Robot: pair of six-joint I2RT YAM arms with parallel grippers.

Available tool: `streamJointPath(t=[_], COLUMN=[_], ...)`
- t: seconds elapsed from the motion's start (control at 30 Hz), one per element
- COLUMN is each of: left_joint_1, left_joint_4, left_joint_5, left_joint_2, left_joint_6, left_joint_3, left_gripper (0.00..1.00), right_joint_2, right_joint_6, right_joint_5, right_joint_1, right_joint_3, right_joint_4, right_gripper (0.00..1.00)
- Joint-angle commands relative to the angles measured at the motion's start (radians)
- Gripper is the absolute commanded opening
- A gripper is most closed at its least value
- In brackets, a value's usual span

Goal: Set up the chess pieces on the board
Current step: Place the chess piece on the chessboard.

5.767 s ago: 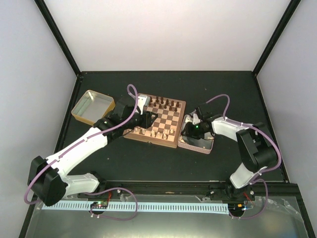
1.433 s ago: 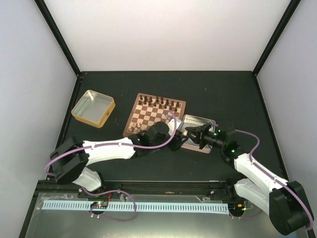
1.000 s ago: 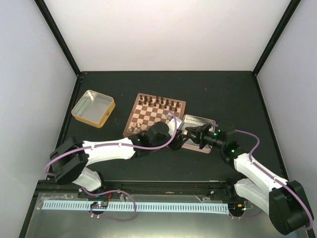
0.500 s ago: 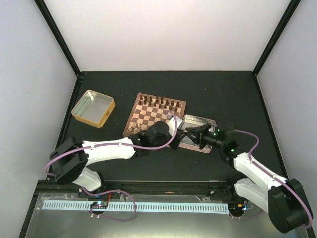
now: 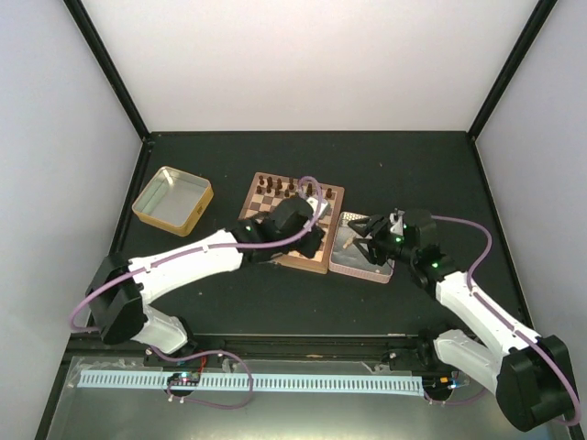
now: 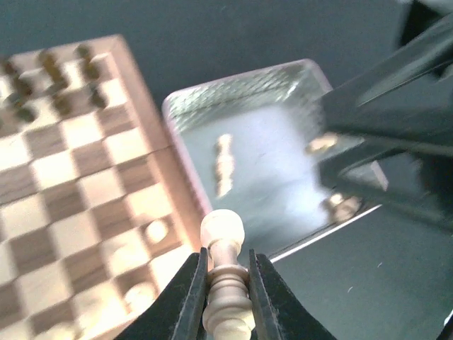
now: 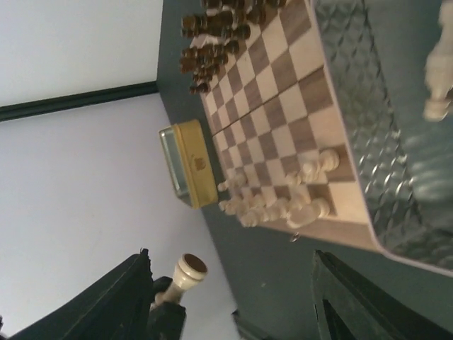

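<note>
My left gripper (image 5: 314,236) hangs over the near right corner of the board (image 5: 266,203), shut on a light tan chess piece (image 6: 224,273) held upright between its fingers. In the left wrist view the board (image 6: 71,177) lies to the left, with blurred tan pieces (image 6: 156,230) on its near squares. My right gripper (image 5: 359,235) stands open over the silver tin (image 5: 367,268), nothing between its fingers. The right wrist view shows the right gripper (image 7: 248,304) wide open, the held piece (image 7: 182,273) off to one side, and several tan pieces (image 7: 283,205) on the board (image 7: 283,92).
Dark brown chessmen (image 5: 289,188) line the board's far rows. The silver tin (image 6: 276,113) beside the board's right edge holds loose tan pieces (image 6: 223,156). An empty gold tin (image 5: 172,197) sits left of the board. Black frame posts bound the table.
The two grippers met at the tin's near left corner. The left one shut on the tan piece, the right one opened. The left arm has since swung up over the board.
</note>
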Motion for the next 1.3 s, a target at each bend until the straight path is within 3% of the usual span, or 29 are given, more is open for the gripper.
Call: streamJointPath(t=[0.0, 0.23, 0.5, 0.67, 1.27], left_joint_1=[0.103, 0.260, 0.364, 0.373, 0.416], left_joint_4=[-0.451, -0.654, -0.673, -0.666, -0.607], left_joint_5=[0.059, 0.128, 0.147, 0.216, 0.238], left_joint_2=[-0.034, 0.000, 0.089, 0.162, 0.309], left_joint_6=[0.029, 0.052, 0.058, 0.080, 0.087], left_joint_3=[0.110, 0.156, 0.180, 0.208, 0.224], left_gripper=[0.06, 0.07, 0.08, 0.10, 0.13], right_joint_2=[-0.009, -0.038, -0.029, -0.018, 0.017], right_joint_6=[-0.248, -0.335, -0.352, -0.353, -0.361], right_joint_5=[0.146, 0.262, 0.269, 0.261, 0.239], right_joint_1=[-0.011, -0.013, -0.013, -0.014, -0.017], right_joint_3=[0.070, 0.108, 0.106, 0.103, 0.107], right_joint_4=[-0.178, -0.262, -0.269, -0.262, -0.251], right_gripper=[0.62, 0.62, 0.62, 0.62, 0.62])
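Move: The white chess piece already in the left fingers is bound for the empty light square in the board's near row, about 3 cm ahead of the left hand, 14 cm to its left and 16 below. White pieces flank that square: one 3 cm left of it, level with it, the other about 3 cm right of it and 1 nearer. The tray's middle is roughly 2 cm ahead and 8 right of the left hand. From the right hand, the square is some 19 cm left, 1 ahead and 14 below. The held white piece is swept about 14 cm left by the left hand, away from the tray to the near-row gap, then carried mostly straight down, some 12 cm in all. Meanwhile the wrist tips the fingers to point steeply down, a turn of over 40 degrees, the grip unchanged. The right hand, jaws still open, draws off about 4 cm right, sinks slightly and tips its fingers about 20 degrees further down. ##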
